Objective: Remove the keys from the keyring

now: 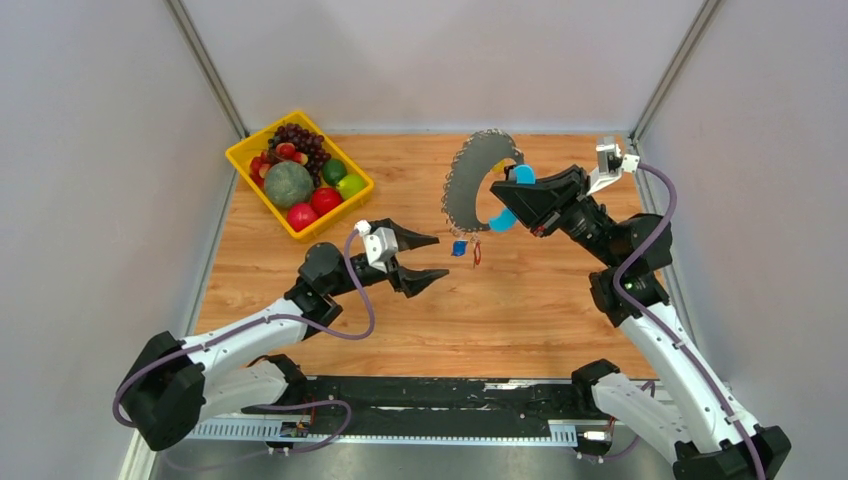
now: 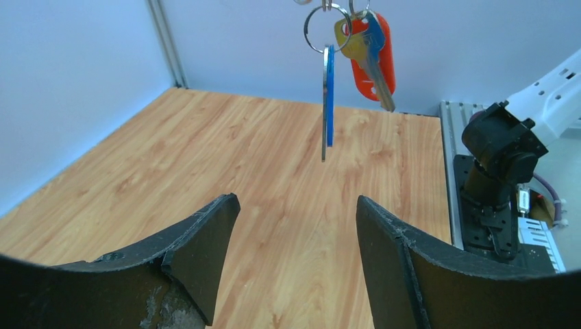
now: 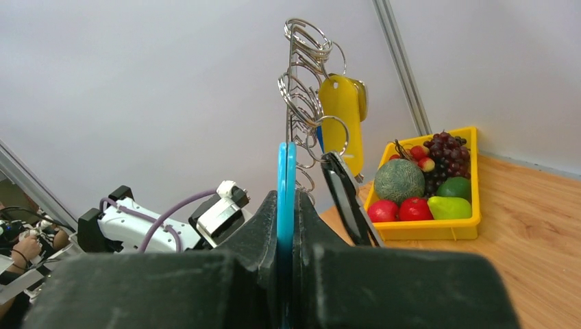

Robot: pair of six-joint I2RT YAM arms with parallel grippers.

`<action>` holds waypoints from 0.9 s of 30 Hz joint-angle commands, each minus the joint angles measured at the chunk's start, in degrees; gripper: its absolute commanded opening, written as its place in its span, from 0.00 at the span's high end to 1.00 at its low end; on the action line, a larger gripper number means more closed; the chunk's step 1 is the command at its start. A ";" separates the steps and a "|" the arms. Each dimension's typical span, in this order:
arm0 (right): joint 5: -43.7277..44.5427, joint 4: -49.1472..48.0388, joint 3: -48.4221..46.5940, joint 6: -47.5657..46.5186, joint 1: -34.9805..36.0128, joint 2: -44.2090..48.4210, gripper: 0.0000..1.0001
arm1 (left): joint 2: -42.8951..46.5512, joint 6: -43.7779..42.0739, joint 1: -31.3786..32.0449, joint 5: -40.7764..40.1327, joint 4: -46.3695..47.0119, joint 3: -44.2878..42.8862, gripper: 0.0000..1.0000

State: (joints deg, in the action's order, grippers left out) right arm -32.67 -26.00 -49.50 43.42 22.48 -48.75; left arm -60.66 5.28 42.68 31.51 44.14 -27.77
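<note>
The keyring (image 1: 466, 185) hangs in the air at the back middle, a grey chain-like loop joined to a bright blue band (image 1: 500, 221). My right gripper (image 1: 507, 196) is shut on the blue band, which is clamped edge-on between the fingers in the right wrist view (image 3: 286, 179). Keys dangle below the ring: a blue tag (image 1: 459, 247) and a red one (image 1: 476, 252). The left wrist view shows the blue key (image 2: 328, 103), a red tag (image 2: 378, 58) and a yellow key above. A yellow tag (image 3: 340, 116) and a black tag (image 3: 346, 199) hang by the rings. My left gripper (image 1: 435, 256) is open and empty, just left of and below the keys.
A yellow basket (image 1: 262, 195) of fruit stands at the back left; it also shows in the right wrist view (image 3: 438, 229). Grey walls close in the table on three sides. The right arm's base (image 2: 497, 178) stands at the table's edge.
</note>
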 commanded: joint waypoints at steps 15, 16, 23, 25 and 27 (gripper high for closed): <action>0.63 -3.77 1.24 1.32 1.77 0.62 1.00 | -5.08 3.68 1.01 4.72 5.61 -8.09 0.34; 0.63 -3.79 1.24 1.36 1.82 0.59 1.00 | -5.34 3.77 1.10 4.71 5.61 -8.27 0.34; 0.94 -3.84 1.71 1.04 1.95 0.83 1.00 | -7.90 5.88 1.31 5.00 5.60 -10.16 0.47; 1.55 -3.38 1.93 0.70 1.98 1.05 1.00 | -8.41 6.55 1.35 5.75 5.08 -10.73 0.69; 2.86 -2.11 2.16 -0.19 2.02 1.68 1.00 | -8.29 6.92 1.30 5.82 3.15 -11.13 0.92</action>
State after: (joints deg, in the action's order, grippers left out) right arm -32.38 -25.98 -47.62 43.55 23.99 -48.64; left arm -68.75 10.59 43.57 35.40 47.35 -36.14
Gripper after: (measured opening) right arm 0.048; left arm 0.276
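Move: The blue key tag with its key hangs just beyond the left hand's open fingers, some 4 cm to its right, 4 cm higher and about 1 cm ahead. The red key tag hangs roughly 7 cm to the left hand's right, level fore and aft and about 5 cm up; the grey keyring plate's middle is about 3 cm ahead, 5 cm to the right and 14 cm up. From the right hand the blue tag lies about 5 cm left, 2 cm back and 14 cm below. The hanging blue tag and key are taken between the left fingertips: the left hand climbs about 3 cm, mostly early, while working some 3 cm to its right until the tag is between the pads, then the fingers close on it late, from wide to about a quarter open. The right hand keeps its pinch on the keyring's light-blue grip, sinking about 1.5 cm, then holding nearly still. ##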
